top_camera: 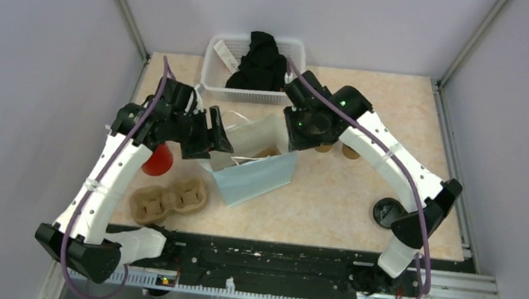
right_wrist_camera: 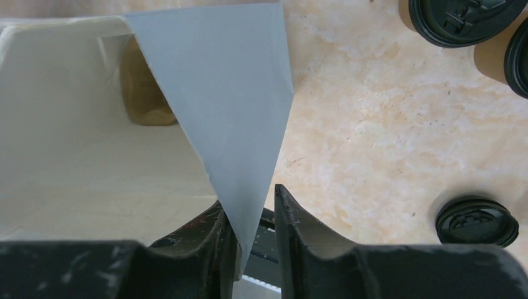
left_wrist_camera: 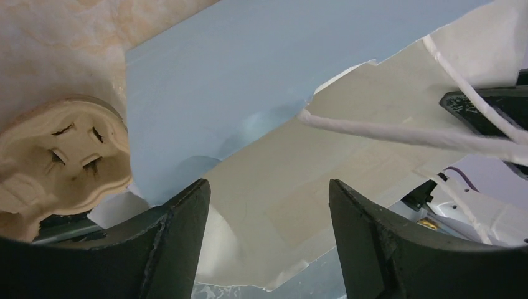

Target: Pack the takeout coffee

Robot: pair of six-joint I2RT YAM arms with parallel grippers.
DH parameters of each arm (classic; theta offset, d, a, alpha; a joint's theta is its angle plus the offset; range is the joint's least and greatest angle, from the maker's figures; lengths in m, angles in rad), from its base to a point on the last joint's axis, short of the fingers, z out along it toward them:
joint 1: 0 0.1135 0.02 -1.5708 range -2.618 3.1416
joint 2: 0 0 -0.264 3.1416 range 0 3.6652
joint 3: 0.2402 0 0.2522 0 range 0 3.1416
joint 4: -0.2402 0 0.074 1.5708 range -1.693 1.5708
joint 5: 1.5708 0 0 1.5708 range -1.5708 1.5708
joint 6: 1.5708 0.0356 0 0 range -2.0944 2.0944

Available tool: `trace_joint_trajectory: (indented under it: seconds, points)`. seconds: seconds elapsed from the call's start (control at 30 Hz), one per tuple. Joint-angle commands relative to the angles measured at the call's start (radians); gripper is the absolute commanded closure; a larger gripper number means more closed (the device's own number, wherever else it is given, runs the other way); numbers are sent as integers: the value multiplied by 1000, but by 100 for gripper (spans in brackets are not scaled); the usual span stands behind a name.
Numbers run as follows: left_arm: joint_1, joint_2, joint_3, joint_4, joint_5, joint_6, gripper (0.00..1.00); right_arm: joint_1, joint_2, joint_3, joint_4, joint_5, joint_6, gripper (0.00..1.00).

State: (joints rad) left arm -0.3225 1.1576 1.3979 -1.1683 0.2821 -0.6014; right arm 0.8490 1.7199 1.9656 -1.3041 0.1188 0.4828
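Two takeout coffees, brown kraft cups with black lids (right_wrist_camera: 464, 18) (right_wrist_camera: 520, 56), stand right of the bag, partly under my right arm (top_camera: 324, 147) (top_camera: 351, 153). The light-blue paper bag (top_camera: 255, 175) stands open mid-table, white inside (right_wrist_camera: 75, 156). A brown kraft thing (right_wrist_camera: 144, 87) sits in its far corner. My right gripper (right_wrist_camera: 249, 198) (top_camera: 295, 139) straddles the bag's wall (right_wrist_camera: 230, 93); the paper lies against one finger with a gap to the other. My left gripper (left_wrist_camera: 268, 184) (top_camera: 219, 141) is open over the bag's left rim, its white rope handle (left_wrist_camera: 386, 132) ahead.
A moulded cardboard cup carrier (top_camera: 169, 200) (left_wrist_camera: 59, 162) lies at the front left, a red cup (top_camera: 159, 160) behind it under my left arm. A loose black lid (top_camera: 388, 211) (right_wrist_camera: 476, 221) lies at the right. A white basket (top_camera: 213, 76) with black items stands at the back.
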Motion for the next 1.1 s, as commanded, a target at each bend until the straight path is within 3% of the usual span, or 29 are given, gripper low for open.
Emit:
trace_joint_trajectory:
  seconds: [0.0,0.17,0.27,0.33,0.4,0.47,0.57,0.6,0.73,0.8,0.9,1.0,1.07]
  points:
    - [-9,13,94,16,12,46,21,23,-4,71,-9,67,18,79]
    - [-9,70,256,49,38,72,13,24,-9,155,-75,102,44,100]
    - [-9,91,354,53,48,83,11,24,-34,221,-111,69,105,100]
    - [-9,94,389,64,43,79,9,23,-84,173,-61,3,162,100]
    - [-8,90,389,73,37,73,8,24,-160,48,17,-26,226,100]
    - [-7,87,365,75,25,72,7,-9,-245,-179,94,7,281,100]
    - [-7,93,325,82,48,72,7,-187,-362,-474,257,-147,293,100]
    - [-7,97,320,84,62,74,7,-221,-383,-488,277,-197,284,100]
    - [-6,99,338,70,51,92,5,-198,-330,-234,143,-154,232,100]
    - [-7,94,332,74,50,95,4,-196,-324,-187,124,-169,232,100]
    - [-7,96,321,79,65,92,4,-192,-350,-235,155,-167,228,100]
    - [-7,93,292,98,72,89,4,-197,-359,-385,237,-132,187,100]
    - [-7,98,281,115,90,82,5,-211,-305,-410,227,-231,157,100]
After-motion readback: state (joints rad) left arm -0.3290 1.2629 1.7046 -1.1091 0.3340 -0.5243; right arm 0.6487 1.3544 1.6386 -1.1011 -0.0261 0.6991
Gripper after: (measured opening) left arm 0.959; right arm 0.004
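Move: The paper bag's right front rim is already between the right hand's half-open fingers; the bag's middle lies about 9 cm to that hand's left, level with it front to back, and some 11 cm lower. The nearer lidded cup stands about 10 cm ahead and 8 cm right of the right hand, the other about 8 cm farther right. From the left hand, the bag's middle is roughly 4 cm ahead, 9 cm right; the cup carrier on the table 6 cm back, 14 cm left; the red holder 4 cm ahead, 17 cm left. The bag's right front rim gets pinched as the right fingers shut fully; that hand pulls it up about 5 cm, swings right, down and a little back, then lifts again, ending some 5 cm right of its start, turned clockwise and with its left side tilted up. The left hand rises away from the bag and slightly forward, opening wider, then sinks a little and waits. ##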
